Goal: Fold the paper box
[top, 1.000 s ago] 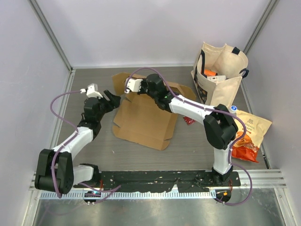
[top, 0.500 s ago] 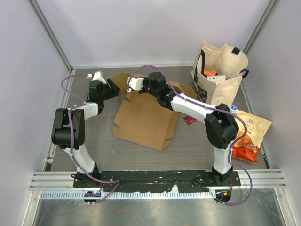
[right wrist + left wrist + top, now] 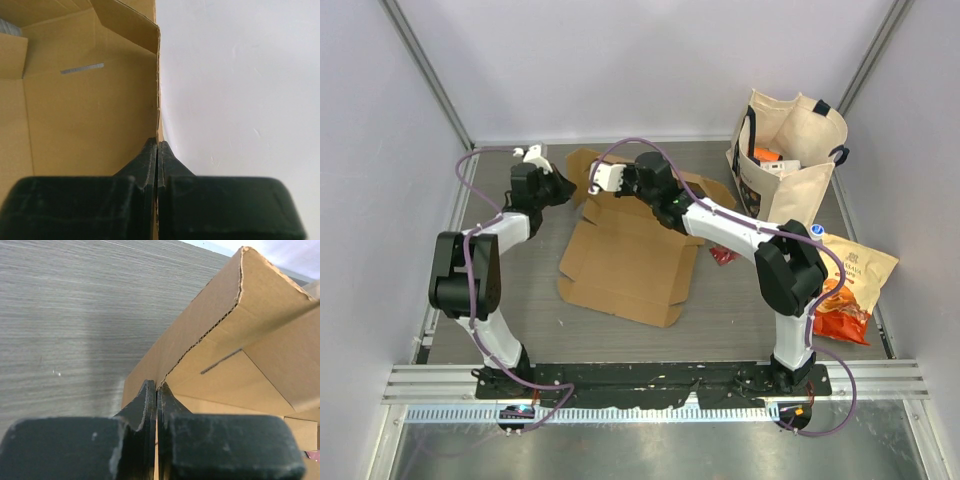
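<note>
The paper box (image 3: 625,255) is a brown die-cut cardboard sheet lying mid-table, with its far flaps raised. My left gripper (image 3: 570,190) is at the sheet's far left corner. In the left wrist view its jaws (image 3: 157,390) are shut on the edge of a raised flap (image 3: 235,355), whose corrugated edge rises up and right. My right gripper (image 3: 592,186) is just right of it at the far edge. In the right wrist view its jaws (image 3: 158,147) are shut on the upright edge of a cardboard wall (image 3: 90,110) with a slit in it.
A cream tote bag (image 3: 788,160) stands at the back right. An orange snack bag (image 3: 850,285) lies right of the right arm. A small red item (image 3: 722,256) lies by the box's right edge. Grey walls enclose the table on three sides.
My left arm has swung from the near left up to the box's far left corner and shut on the flap. The right gripper has held its grip; the sheet shifted slightly.
</note>
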`<control>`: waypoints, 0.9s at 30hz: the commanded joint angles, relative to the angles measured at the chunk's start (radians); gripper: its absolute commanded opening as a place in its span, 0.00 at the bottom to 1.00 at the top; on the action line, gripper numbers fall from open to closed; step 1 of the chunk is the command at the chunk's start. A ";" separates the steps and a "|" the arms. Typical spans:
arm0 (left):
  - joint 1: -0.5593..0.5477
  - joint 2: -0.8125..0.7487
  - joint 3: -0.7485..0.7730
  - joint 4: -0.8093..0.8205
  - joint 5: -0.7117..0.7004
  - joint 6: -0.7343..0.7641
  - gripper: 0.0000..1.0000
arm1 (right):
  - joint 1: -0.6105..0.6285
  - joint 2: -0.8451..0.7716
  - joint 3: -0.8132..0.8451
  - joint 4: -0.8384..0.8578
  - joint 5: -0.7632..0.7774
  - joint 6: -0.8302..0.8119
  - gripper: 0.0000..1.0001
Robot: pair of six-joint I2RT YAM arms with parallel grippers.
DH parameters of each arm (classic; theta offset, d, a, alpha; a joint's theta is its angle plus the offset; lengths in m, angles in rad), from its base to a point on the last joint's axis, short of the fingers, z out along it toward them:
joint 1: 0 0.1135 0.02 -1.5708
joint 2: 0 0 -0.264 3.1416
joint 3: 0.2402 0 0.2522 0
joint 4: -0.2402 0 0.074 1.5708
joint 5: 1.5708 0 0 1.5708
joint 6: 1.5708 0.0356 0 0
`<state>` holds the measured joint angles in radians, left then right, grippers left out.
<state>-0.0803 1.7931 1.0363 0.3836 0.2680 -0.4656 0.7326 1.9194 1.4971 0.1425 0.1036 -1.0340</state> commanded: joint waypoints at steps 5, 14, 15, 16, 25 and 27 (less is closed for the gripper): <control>-0.047 -0.204 -0.103 0.005 -0.046 -0.110 0.00 | 0.034 -0.020 0.034 0.048 0.103 -0.005 0.01; -0.189 -0.323 -0.243 0.070 -0.200 -0.119 0.00 | 0.063 -0.011 -0.011 0.186 0.177 -0.044 0.01; -0.217 -0.342 -0.261 0.080 -0.226 -0.114 0.00 | 0.067 -0.013 -0.018 0.193 0.176 -0.052 0.02; -0.223 -0.347 -0.283 0.104 -0.242 -0.116 0.00 | 0.070 -0.016 -0.043 0.204 0.176 -0.055 0.01; -0.250 -0.353 -0.427 0.228 -0.303 -0.084 0.00 | 0.082 -0.074 -0.253 0.376 0.188 -0.018 0.01; -0.250 -0.350 -0.447 0.257 -0.315 -0.087 0.00 | 0.085 -0.086 -0.291 0.402 0.199 -0.011 0.02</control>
<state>-0.3252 1.4540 0.6231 0.5327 -0.0071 -0.5625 0.8047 1.8938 1.2655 0.4511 0.3016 -1.0935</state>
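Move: The left gripper already pinches the edge of the box's left-hand flap, and the right one the far wall's upper edge. From the left gripper, the left edge of the box base lies about 12 cm back, 1 cm to its left and 10 cm below; the base's middle is some 16 cm back and 10 cm right. From the right gripper, that left edge is about 13 cm back, 5 cm left and 20 cm down. Keep the left gripper shut on the flap and draw it back about 10 cm and 5 cm to the right, to beside the base's left edge, rising slightly at first and then sinking again. Hold the far wall with the right gripper: ease it up a little, then down some 3 cm and back 2 cm, tilting its fingertips up and turning slightly clockwise. ##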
